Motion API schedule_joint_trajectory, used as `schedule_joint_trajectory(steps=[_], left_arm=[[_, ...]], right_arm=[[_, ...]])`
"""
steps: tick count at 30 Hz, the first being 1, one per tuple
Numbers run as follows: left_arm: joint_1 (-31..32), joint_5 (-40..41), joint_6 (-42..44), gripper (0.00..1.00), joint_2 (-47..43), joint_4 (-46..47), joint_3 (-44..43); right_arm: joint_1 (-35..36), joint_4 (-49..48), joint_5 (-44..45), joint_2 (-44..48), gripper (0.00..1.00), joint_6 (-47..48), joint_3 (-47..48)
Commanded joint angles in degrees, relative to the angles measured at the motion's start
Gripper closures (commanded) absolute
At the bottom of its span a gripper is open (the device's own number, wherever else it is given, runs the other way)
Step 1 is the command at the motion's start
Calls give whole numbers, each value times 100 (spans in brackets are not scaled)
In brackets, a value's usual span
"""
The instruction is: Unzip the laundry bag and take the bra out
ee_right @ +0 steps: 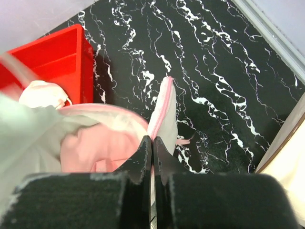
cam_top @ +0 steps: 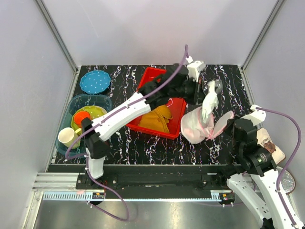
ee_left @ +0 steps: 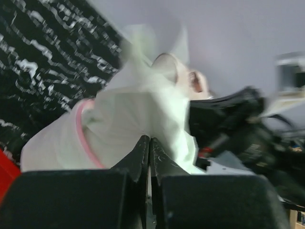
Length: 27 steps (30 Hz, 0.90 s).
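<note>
The laundry bag [cam_top: 194, 128] lies unzipped on the black marbled table, right of the red bin; white mesh with a pink rim [ee_right: 107, 110]. Its lid flap [ee_right: 164, 112] stands up, and my right gripper [ee_right: 152, 139] is shut on the flap's pink zipper edge. Pink bra fabric [ee_right: 95, 148] fills the open bag. A pale length of the bra [cam_top: 208, 102] is stretched up out of the opening. My left gripper [ee_left: 149, 139] is shut on that pale fabric above the bag, and its view is blurred.
A red bin [cam_top: 152, 78] holding a mustard-yellow cloth [cam_top: 158, 119] sits left of the bag, under the left arm. A teal tub [cam_top: 102, 100] of cups and a blue dotted plate [cam_top: 95, 81] stand at far left. A cream object [cam_top: 271, 145] lies by the right wall.
</note>
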<state>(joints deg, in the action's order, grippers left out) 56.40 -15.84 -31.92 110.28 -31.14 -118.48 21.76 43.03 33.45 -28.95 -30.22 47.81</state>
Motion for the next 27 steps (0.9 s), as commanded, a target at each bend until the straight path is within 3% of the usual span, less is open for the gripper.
schedule_joint_trajectory(steps=[1,13,18,24,27], left_arm=[[-112,-693,-288,100,-305,520,0],[-1121,-1142,-1254,100,-1280,1460,-18],[-1430,-1106,-2247,100,-1378,2515,-96],[-1982,-877,-2556,100,-1211,2349,-598],[-2255,-702,-2345,100,-1263,2059,-231]], right_arm=[[21,-40,74,-41,100,-169,-105],[21,48,135,3,100,-195,-176],[21,13,135,-172,100,-248,-150],[13,-58,109,-172,100,-178,-150],[21,-49,170,-208,100,-90,-9]])
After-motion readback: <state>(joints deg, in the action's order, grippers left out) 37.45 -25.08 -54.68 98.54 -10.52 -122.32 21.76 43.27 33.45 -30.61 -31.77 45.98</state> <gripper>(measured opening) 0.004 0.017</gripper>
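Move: My left hand already grips the pale cloth high over the laundry bag, whose middle is about 26 cm below it, some 3 cm ahead and 3 cm to its left. From that hand the red bin centres roughly 14 cm ahead and 18 cm left, with the mustard pouch in its near part about 7 cm ahead and 19 cm left, both nearly 30 cm down. For my right hand, holding the bag's flap, the bag lies some 7 cm ahead, 10 cm left and 15 cm lower. I pull the cloth on up out of the bag's mouth with my left hand: a short rise, a near pause, then a quick sweep up, left and somewhat forward towards the space over the red bin, some 22 cm higher in all and 12 cm left. The fingers stay shut while the wrist swings their tips up about 35 degrees. My right hand keeps its pinch on the flap and sinks about 2 cm. ##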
